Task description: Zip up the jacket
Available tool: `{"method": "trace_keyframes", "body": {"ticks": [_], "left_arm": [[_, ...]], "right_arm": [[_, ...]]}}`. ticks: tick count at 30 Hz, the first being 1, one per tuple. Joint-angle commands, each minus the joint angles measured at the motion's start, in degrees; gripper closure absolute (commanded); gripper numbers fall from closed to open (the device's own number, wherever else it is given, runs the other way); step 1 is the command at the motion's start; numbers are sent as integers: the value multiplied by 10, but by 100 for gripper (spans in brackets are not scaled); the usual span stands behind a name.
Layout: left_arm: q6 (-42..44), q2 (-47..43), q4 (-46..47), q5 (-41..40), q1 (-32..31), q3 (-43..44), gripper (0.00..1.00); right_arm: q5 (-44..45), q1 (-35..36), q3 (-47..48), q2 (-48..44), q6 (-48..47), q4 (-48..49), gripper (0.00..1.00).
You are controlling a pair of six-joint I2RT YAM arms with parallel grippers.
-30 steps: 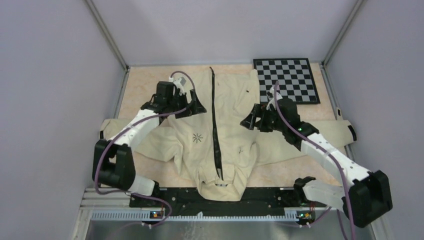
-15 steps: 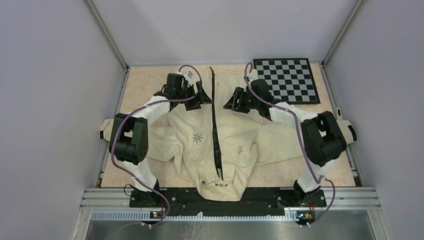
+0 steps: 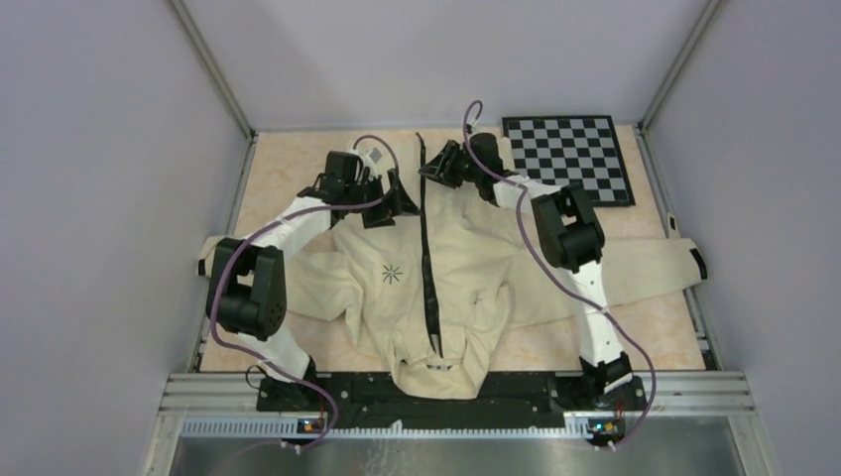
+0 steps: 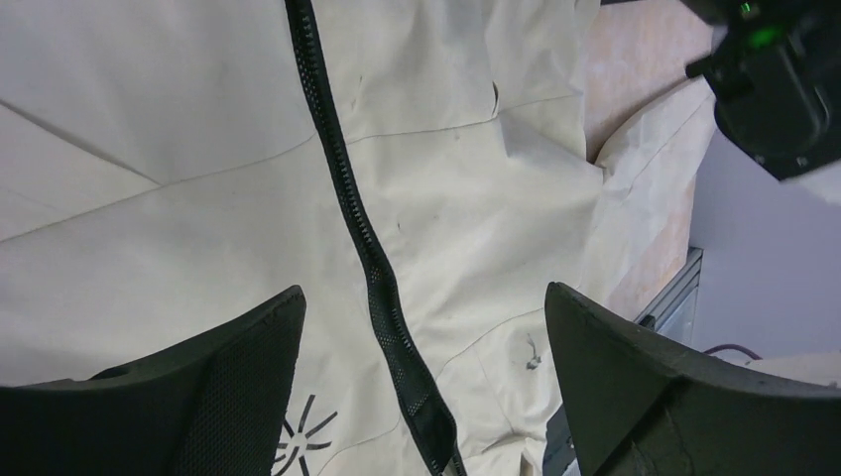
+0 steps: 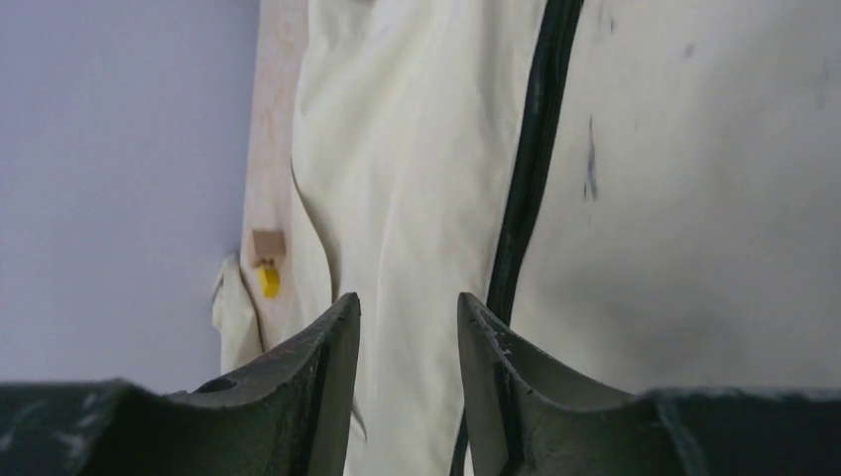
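Observation:
The cream jacket [image 3: 466, 258] lies spread flat on the table, collar toward the arm bases and sleeves out to both sides. Its black zipper [image 3: 426, 248] runs down the middle, beside the starburst logo [image 3: 393, 273]. My left gripper [image 3: 397, 203] hovers left of the zipper, wide open and empty. In the left wrist view the zipper [image 4: 372, 268] passes between the fingers of the left gripper [image 4: 424, 293]. My right gripper [image 3: 428, 171] is by the zipper's far end. In the right wrist view the right gripper [image 5: 408, 297] is narrowly open over cloth, holding nothing, with the zipper [image 5: 526, 198] just right of it.
A checkerboard [image 3: 568, 157] lies at the far right corner, next to the jacket. Grey walls close in the table on three sides. A metal rail [image 3: 446, 402] runs along the near edge. A small yellow piece [image 5: 269, 280] sits by the wall.
My right arm has swung left and away from the bases, to the far end of the zipper, and its jaws have narrowed. The left gripper has shifted a little toward the zipper.

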Motion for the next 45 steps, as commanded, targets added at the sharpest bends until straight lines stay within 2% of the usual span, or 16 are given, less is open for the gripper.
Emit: {"method": "trace_keyframes", "body": {"ticks": [1, 5, 12, 16, 19, 23, 36, 38, 42, 45], "left_arm": [[39, -60, -15, -3, -6, -9, 8], [58, -84, -24, -22, -9, -6, 8], [93, -88, -59, -52, -8, 34, 6], [75, -75, -54, -56, -7, 49, 6], [33, -86, -30, -79, -5, 15, 6], [14, -78, 4, -68, 13, -1, 6], [0, -4, -32, -13, 58, 84, 7], [-21, -8, -30, -1, 66, 78, 7], [-80, -44, 2, 39, 87, 36, 8], [-63, -88, -7, 19, 89, 19, 6]], "right_arm": [[12, -6, 141, 72, 40, -4, 61], [64, -6, 218, 126, 34, -52, 63], [100, -6, 278, 180, 25, -82, 63], [106, -6, 321, 217, 27, -86, 63], [109, -6, 366, 249, 33, -82, 63], [111, -5, 384, 272, 41, -60, 62], [162, 24, 436, 311, 7, -17, 62], [152, 24, 438, 314, 11, 2, 67], [114, 19, 433, 301, 29, 25, 90], [86, 13, 411, 282, 38, 41, 94]]}}
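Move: The zipper strip's far end, just short of the slider, lies about 12 cm ahead of the right hand, 4 cm to its left and 4 cm below. The slider is some 3 cm farther out in the same line; the chessboard's middle stands about 9 cm ahead and 30 cm to the hand's right. From the left hand, that strip end is roughly 20 cm ahead, 4 cm to the right and 9 cm lower. Forward along the zipper goes the right hand, about 11 cm, sinking some 3 cm and turning about 10 degrees clockwise; near the end it edges left and its part-open fingers close almost shut on the strip, just short of the slider. The open left hand draws off leftward about 5 cm, ending slightly higher and farther forward. ##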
